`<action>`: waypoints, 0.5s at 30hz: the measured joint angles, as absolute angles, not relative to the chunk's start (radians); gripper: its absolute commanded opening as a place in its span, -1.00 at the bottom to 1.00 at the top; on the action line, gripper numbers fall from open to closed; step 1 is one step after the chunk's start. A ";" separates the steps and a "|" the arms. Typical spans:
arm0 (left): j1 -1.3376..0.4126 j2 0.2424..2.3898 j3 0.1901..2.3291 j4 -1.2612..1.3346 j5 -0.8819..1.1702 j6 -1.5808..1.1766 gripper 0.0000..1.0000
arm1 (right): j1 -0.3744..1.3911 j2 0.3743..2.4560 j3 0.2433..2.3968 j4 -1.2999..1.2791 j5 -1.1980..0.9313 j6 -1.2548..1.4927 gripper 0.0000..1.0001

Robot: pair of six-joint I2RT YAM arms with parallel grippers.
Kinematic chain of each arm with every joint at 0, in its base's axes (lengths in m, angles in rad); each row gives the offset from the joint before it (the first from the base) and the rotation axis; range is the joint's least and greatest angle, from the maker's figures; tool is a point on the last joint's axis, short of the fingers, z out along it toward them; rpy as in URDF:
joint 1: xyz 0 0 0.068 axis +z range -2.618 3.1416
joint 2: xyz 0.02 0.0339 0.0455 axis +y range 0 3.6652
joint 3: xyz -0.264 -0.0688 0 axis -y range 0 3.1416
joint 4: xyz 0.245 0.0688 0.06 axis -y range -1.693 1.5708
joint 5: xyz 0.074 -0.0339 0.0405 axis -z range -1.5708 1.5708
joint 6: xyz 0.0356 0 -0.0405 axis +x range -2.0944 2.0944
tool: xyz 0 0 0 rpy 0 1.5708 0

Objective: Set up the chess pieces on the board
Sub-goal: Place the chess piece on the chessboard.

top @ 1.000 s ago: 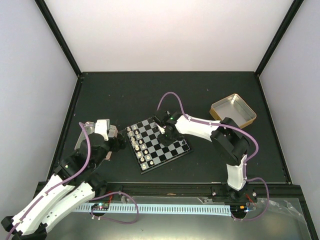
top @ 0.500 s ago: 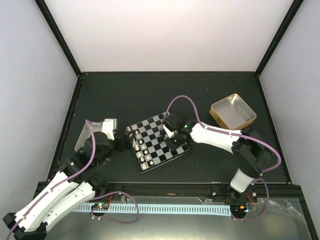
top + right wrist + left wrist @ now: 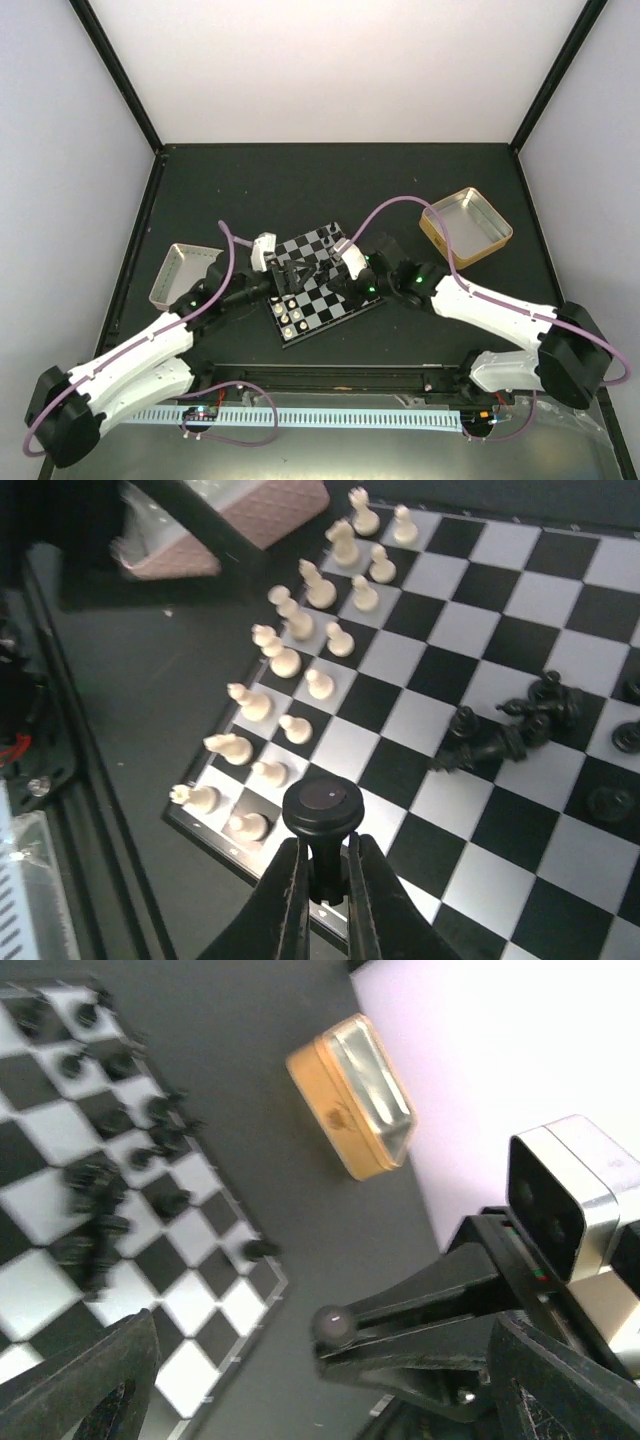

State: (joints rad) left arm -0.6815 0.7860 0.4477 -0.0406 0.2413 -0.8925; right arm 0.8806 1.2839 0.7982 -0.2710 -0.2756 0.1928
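Note:
The board (image 3: 345, 300) lies mid-table, turned at an angle. Cream chess pieces (image 3: 285, 660) stand in two rows along one edge. Black chess pieces (image 3: 520, 725) huddle loosely near the other side, some lying down. My right gripper (image 3: 328, 865) is shut on a black piece (image 3: 322, 808) by its stem, above the board near the cream rows. The left wrist view shows that piece (image 3: 333, 1325) off the board's corner. My left gripper (image 3: 320, 1385) is open and empty, and hovers over the board's left part (image 3: 292, 275), facing the right gripper (image 3: 325, 268).
A gold tin (image 3: 465, 222) sits at the back right, also in the left wrist view (image 3: 350, 1095). A silver-pink tray (image 3: 185, 275) lies left of the board. The two arms meet over the board. Black frame rails edge the table.
My left arm has swung from over the tray to the board. The right arm has stretched out low, its gripper staying over the board with the black piece.

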 measured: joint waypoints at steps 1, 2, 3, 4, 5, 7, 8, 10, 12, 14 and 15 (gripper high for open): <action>-0.682 0.810 0.448 0.001 0.274 -0.912 0.81 | 0.881 1.271 0.789 -0.253 -0.289 0.196 -0.89; -0.681 0.843 0.449 0.046 0.317 -0.933 0.77 | 0.881 1.259 0.780 -0.236 -0.303 0.200 -0.88; -0.680 0.869 0.450 0.077 0.346 -0.945 0.72 | 0.881 1.250 0.773 -0.223 -0.312 0.203 -0.88; -0.680 0.899 0.452 0.104 0.381 -0.959 0.65 | 0.881 1.239 0.766 -0.207 -0.322 0.208 -0.88; -0.680 0.926 0.454 0.125 0.411 -0.969 0.57 | 0.881 1.228 0.759 -0.194 -0.330 0.212 -0.88; -0.680 0.988 0.463 0.170 0.474 -0.997 0.45 | 0.881 1.210 0.751 -0.172 -0.344 0.220 -0.88; -0.680 1.011 0.466 0.186 0.496 -1.010 0.40 | 0.881 1.200 0.748 -0.160 -0.348 0.223 -0.88; -0.680 1.045 0.469 0.219 0.537 -1.027 0.30 | 0.881 1.187 0.746 -0.147 -0.351 0.230 -0.88; -0.680 1.060 0.469 0.247 0.564 -1.047 0.15 | 0.881 1.179 0.742 -0.143 -0.351 0.238 -0.88; -0.680 1.063 0.469 0.263 0.579 -1.060 -0.05 | 0.881 1.177 0.741 -0.142 -0.350 0.244 -0.88; -0.680 1.063 0.470 0.269 0.585 -1.066 -0.13 | 0.881 1.177 0.741 -0.142 -0.350 0.246 -0.88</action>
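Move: The black piece, gripped in the right hand about 1 cm left of that hand's point, lies some 6 cm right of the open left hand and 4 cm below it. The left hand itself is about 7 cm left of the right hand and 4 cm above. From the left hand, the heap of black pieces lies roughly 5 cm ahead, 3 cm right, 16 cm down; the nearest white pawn is 7 cm back, 2 cm left, equally low. Left hand slides right about 6 cm around the black piece's base, half closing, while right lifts it 4 cm. ##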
